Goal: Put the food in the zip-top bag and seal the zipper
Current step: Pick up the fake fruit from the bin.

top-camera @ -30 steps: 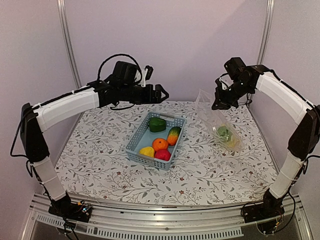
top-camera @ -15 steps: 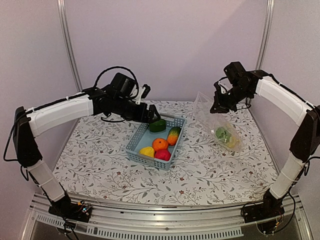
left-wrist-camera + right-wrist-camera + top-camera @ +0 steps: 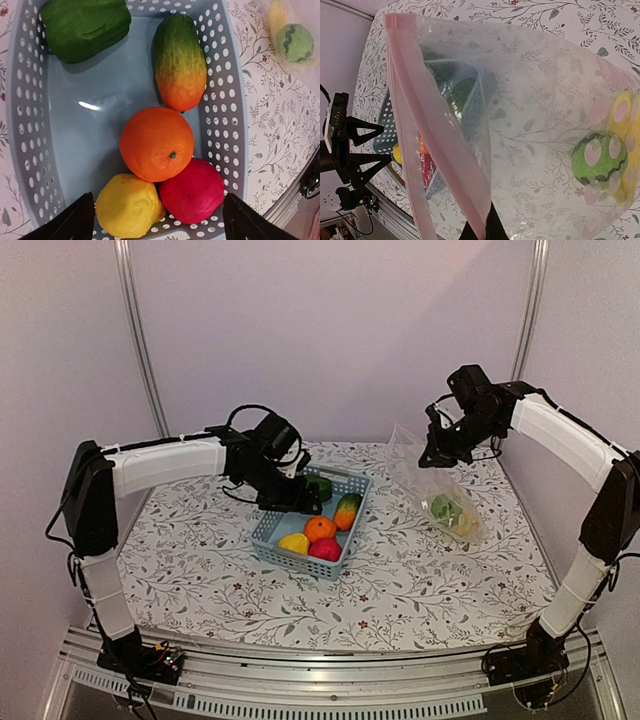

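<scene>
The blue-grey basket (image 3: 274, 532) holds a green pepper (image 3: 85, 27), a green-orange mango (image 3: 179, 62), an orange (image 3: 156, 144), a red apple (image 3: 194, 192) and a round yellow fruit (image 3: 127, 206). My left gripper (image 3: 308, 496) is open low over the basket, its fingertips (image 3: 80, 222) either side of the yellow fruit and apple. My right gripper (image 3: 432, 452) is shut on the mouth edge of the clear zip-top bag (image 3: 440, 485), holding it up. The pink zipper (image 3: 420, 125) hangs open. A green striped melon (image 3: 597, 157) and a yellow banana (image 3: 625, 150) lie inside the bag.
The table has a floral cloth (image 3: 200, 570). The basket stands in the middle and the bag lies to its right, near the back right corner. Pale walls and metal posts (image 3: 140, 340) close in the back and sides.
My left arm has swung down and a little forward, from high above the basket's back edge to low over the basket. My right gripper has kept holding the bag's mouth up.
</scene>
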`<state>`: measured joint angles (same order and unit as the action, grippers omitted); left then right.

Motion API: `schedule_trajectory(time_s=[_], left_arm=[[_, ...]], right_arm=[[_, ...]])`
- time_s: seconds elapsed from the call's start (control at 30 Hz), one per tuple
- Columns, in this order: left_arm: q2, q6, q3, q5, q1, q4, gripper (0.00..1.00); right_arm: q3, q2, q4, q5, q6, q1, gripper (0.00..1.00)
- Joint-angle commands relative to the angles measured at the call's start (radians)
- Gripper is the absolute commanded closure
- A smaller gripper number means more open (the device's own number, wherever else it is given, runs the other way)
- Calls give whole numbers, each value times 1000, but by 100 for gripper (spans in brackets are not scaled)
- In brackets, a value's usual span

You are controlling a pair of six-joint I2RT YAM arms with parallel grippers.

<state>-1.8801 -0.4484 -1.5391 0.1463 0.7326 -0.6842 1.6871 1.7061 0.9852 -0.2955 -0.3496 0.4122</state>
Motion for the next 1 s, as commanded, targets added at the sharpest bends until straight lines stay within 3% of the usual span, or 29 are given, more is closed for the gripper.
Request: schedule_trajectory(time_s=[0.0, 0.5, 0.8, 0.97], left_arm=[[-46, -50, -46, -1, 10, -44, 12], [-201, -79, -130, 66, 26, -43, 12], [-282, -56, -192, 39, 43, -77, 12], [-318, -49, -221, 38, 48, -97, 19]], right_arm=[[-29, -37, -16, -17, 18, -1, 100], [-65, -46, -36, -27, 15, -1, 100], [-82, -46, -51, -39, 9, -1, 100], [-87, -48, -53, -42, 6, -1, 100]])
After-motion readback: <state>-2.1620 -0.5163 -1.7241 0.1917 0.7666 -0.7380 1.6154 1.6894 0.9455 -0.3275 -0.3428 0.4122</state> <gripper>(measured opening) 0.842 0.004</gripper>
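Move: The orange lies about 9 cm below my left hand, some 3 cm to its right and 2 cm ahead. Close behind the orange are the red fruit, 5 cm nearer me and 1 cm to its right, and the yellow fruit, 4 cm nearer and 5 cm to its left. The mango is 6 cm beyond it and 5 cm to its right. From my right hand the orange is roughly 24 cm left, 2 cm back and 18 cm down. I sink my left hand into the bin towards the orange, about 7 cm down and some 4 cm to the right, tipping the wrist about 10 degrees so the fingertips swing back towards me. The fingers stay wide open and come to either side of the orange without closing on it. My right hand keeps its pinch on the bag's mouth, settling a centimetre or so. ##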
